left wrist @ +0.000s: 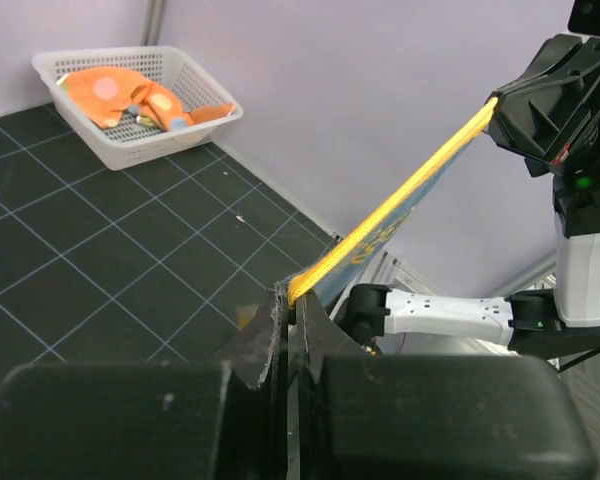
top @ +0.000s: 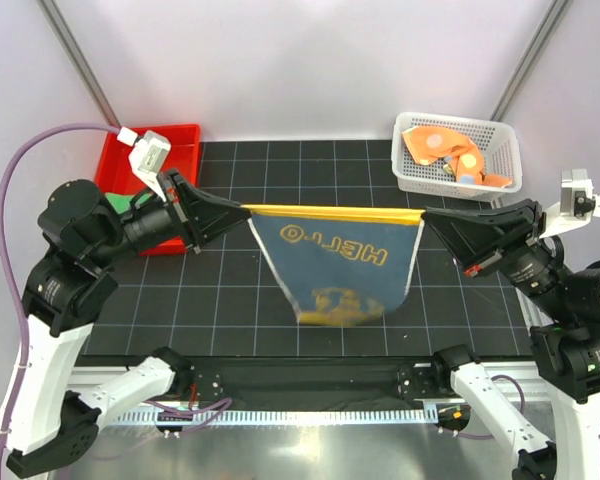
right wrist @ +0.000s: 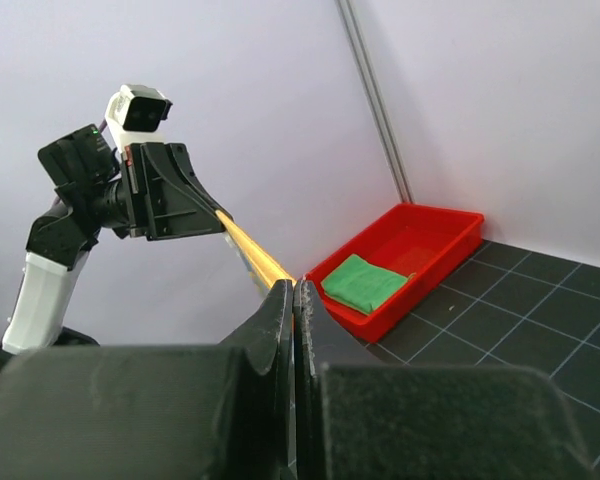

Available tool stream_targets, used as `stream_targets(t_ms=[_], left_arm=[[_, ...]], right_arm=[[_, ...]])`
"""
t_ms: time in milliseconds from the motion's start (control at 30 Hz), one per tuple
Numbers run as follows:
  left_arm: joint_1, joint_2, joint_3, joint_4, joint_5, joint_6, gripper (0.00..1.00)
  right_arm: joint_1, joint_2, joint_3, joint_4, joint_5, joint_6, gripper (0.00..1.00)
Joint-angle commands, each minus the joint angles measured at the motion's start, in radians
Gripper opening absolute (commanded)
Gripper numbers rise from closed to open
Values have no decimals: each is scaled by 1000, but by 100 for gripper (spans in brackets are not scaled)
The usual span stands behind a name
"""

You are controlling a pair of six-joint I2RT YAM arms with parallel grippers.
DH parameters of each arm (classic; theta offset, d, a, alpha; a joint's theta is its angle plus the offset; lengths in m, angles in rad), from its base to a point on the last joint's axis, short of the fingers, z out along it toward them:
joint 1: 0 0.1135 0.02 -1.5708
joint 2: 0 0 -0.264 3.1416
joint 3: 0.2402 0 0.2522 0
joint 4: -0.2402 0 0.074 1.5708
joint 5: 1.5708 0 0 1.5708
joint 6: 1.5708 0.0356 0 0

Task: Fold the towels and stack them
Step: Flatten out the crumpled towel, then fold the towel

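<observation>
The HELLO towel (top: 330, 255) hangs stretched between both grippers. Its yellow top edge is taut, the lettering reads upside down, and its lower end hangs free above the black mat. My left gripper (top: 242, 210) (left wrist: 295, 295) is shut on the top left corner. Opposite it, my right gripper (top: 425, 216) (right wrist: 298, 285) is shut on the top right corner. A folded green towel (right wrist: 363, 283) (top: 115, 200) lies in the red tray (right wrist: 435, 225) (top: 185, 135). An orange polka-dot towel (top: 445, 150) (left wrist: 120, 95) lies crumpled in the white basket (top: 507, 150) (left wrist: 210, 118).
The black gridded mat (top: 230, 300) covers the table under the towel. The tray stands at the back left, partly behind my left arm; the basket stands at the back right. Slanted frame posts (top: 75, 60) rise at both back corners.
</observation>
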Motion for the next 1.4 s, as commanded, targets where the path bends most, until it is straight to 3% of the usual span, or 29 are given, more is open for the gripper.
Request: stream_targets(t_ms=[0, 200, 300, 467, 633, 767, 867, 967, 1133, 1367], left_arm=[[13, 17, 60, 30, -31, -24, 0], [16, 215, 127, -123, -302, 130, 0], [51, 314, 138, -130, -348, 171, 0], [169, 529, 120, 10, -292, 176, 0], [270, 777, 199, 172, -239, 219, 0], [353, 1082, 389, 197, -109, 196, 0], [385, 1214, 523, 177, -16, 188, 0], [395, 1248, 548, 171, 17, 231, 0], [398, 1235, 479, 160, -11, 288, 0], [398, 1138, 330, 133, -31, 328, 0]], right_arm=[[-8, 6, 54, -1, 104, -6, 1], [-8, 136, 18, -35, 314, -173, 1], [-8, 263, -27, 17, 344, -223, 1], [-9, 492, -113, 247, 298, -236, 1], [-26, 853, -107, 501, 283, -243, 1], [-58, 1122, 37, 621, 237, -229, 1], [-68, 1282, 178, 620, 189, -250, 1], [-80, 1365, 246, 601, 135, -261, 1], [-86, 1374, 222, 587, 94, -275, 1], [-84, 1253, 27, 554, 51, -275, 1]])
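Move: The towel hangs stretched between both raised hands by its upper corners, and is being taken to the bare table out ahead: about 42 cm ahead, 4 cm left and 49 cm below the left hand; 44 cm ahead, 4 cm left and 52 cm below the right. The red bin lies 41 cm ahead, 32 cm left of the left hand, the green towel inside it 35 ahead, 32 left. The white basket stands 56 cm ahead, 25 cm right of the right hand. The towel is flung out over the table by its held edge: both hands start almost level forward, then swoop forward and down together, some 40 cm out and 35 cm down, drifting slightly left. The fingers tip downward as they go and keep their pinch on the corners, the edge staying taut; at full reach both hands stop and ease back a little, still sinking. ##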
